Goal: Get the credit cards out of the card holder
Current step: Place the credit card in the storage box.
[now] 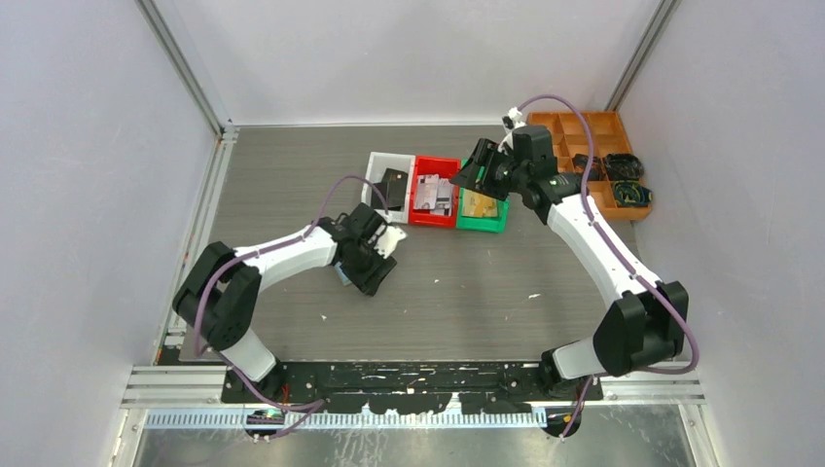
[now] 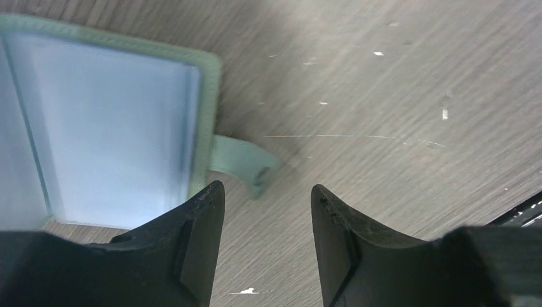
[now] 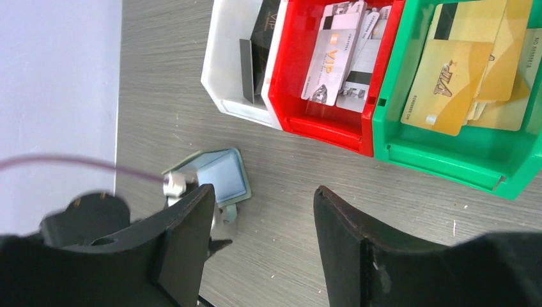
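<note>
The card holder (image 2: pixel 108 128) lies open on the table, mint-green, with clear pockets and a small tab (image 2: pixel 246 163). My left gripper (image 2: pixel 267 187) hovers open just beside that tab, with nothing between its fingers. The holder (image 3: pixel 220 176) also shows in the right wrist view, partly behind the left arm. Only a sliver of it (image 1: pixel 342 276) peeks out under the left gripper (image 1: pixel 375 277) from above. The credit cards lie in bins: gold ones (image 3: pixel 447 83) in the green bin, silver ones (image 3: pixel 339 57) in the red, black ones (image 3: pixel 255 38) in the white. My right gripper (image 3: pixel 263 188) is open and empty, raised above the green bin's left side.
The white bin (image 1: pixel 375 185), red bin (image 1: pixel 420 216) and green bin (image 1: pixel 482 226) stand in a row at mid-table. An orange compartment tray (image 1: pixel 574 131) with black coiled cables (image 1: pixel 623 180) sits at the back right. Walls and frame posts close in the table.
</note>
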`<action>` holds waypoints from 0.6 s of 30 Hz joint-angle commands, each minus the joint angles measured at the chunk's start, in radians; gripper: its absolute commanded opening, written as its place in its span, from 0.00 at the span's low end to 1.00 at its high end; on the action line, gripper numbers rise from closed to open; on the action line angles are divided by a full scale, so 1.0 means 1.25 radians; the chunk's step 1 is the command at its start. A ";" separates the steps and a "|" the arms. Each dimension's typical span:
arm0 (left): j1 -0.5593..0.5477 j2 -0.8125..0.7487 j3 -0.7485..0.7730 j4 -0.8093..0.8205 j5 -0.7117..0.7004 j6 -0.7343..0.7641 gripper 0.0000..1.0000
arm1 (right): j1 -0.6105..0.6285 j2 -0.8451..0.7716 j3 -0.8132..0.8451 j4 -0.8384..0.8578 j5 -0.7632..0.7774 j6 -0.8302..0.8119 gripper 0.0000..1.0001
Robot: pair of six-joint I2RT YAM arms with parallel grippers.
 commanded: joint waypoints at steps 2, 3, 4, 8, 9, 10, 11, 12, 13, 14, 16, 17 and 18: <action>0.110 0.028 0.026 0.004 0.147 -0.016 0.53 | 0.001 -0.083 -0.053 0.083 -0.009 0.014 0.64; 0.112 0.023 0.031 -0.001 0.163 -0.013 0.53 | 0.000 -0.093 -0.065 0.093 -0.007 0.016 0.64; 0.111 0.009 0.033 -0.004 0.187 -0.009 0.58 | 0.001 -0.101 -0.079 0.101 -0.003 0.017 0.64; 0.096 -0.077 0.060 -0.045 0.237 0.008 0.80 | 0.001 -0.136 -0.119 0.116 0.026 0.010 0.65; 0.096 -0.099 0.077 -0.074 0.244 0.020 0.83 | 0.001 -0.146 -0.130 0.120 0.037 0.010 0.65; 0.096 -0.121 0.095 -0.104 0.246 0.032 0.85 | 0.001 -0.157 -0.142 0.128 0.046 0.010 0.66; 0.099 -0.146 0.112 -0.134 0.248 0.046 0.88 | 0.000 -0.167 -0.159 0.135 0.056 0.010 0.67; 0.108 -0.173 0.126 -0.158 0.254 0.059 0.90 | 0.001 -0.177 -0.172 0.141 0.075 0.012 0.67; 0.120 -0.203 0.138 -0.177 0.261 0.068 0.93 | 0.001 -0.189 -0.186 0.148 0.093 0.012 0.68; 0.137 -0.234 0.147 -0.188 0.264 0.073 0.97 | 0.001 -0.199 -0.201 0.151 0.114 0.008 0.70; 0.183 -0.289 0.159 -0.202 0.262 0.085 1.00 | 0.001 -0.230 -0.231 0.152 0.178 0.004 0.82; 0.218 -0.311 0.157 -0.199 0.261 0.087 1.00 | 0.000 -0.244 -0.247 0.146 0.223 0.002 0.96; 0.253 -0.335 0.146 -0.184 0.261 0.088 1.00 | 0.000 -0.258 -0.266 0.144 0.293 0.004 0.99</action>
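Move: My left hand hovers empty and low behind the card holder, whose middle lies about 7 cm ahead, 3 cm to its left and 3 cm down; the white box is some 21 cm ahead and 3 cm right of that hand, the red one as far out and 12 cm right. From my empty right hand, the holder lies about 22 cm left, 6 cm back and 22 cm down. The green box is 7 cm ahead and 4 cm right of my right hand, 20 cm below. With my left hand I make a small dip of about 2 cm forward and left towards the holder and come back, then lift nearly straight up, away from the holder, ending about 14 cm higher, the fingertips swinging some 20 degrees to the right while the half-open fingers spread wide. Meanwhile my right hand eases back from the row of boxes and rightwards, sinking slightly late on as its fingers open further. ##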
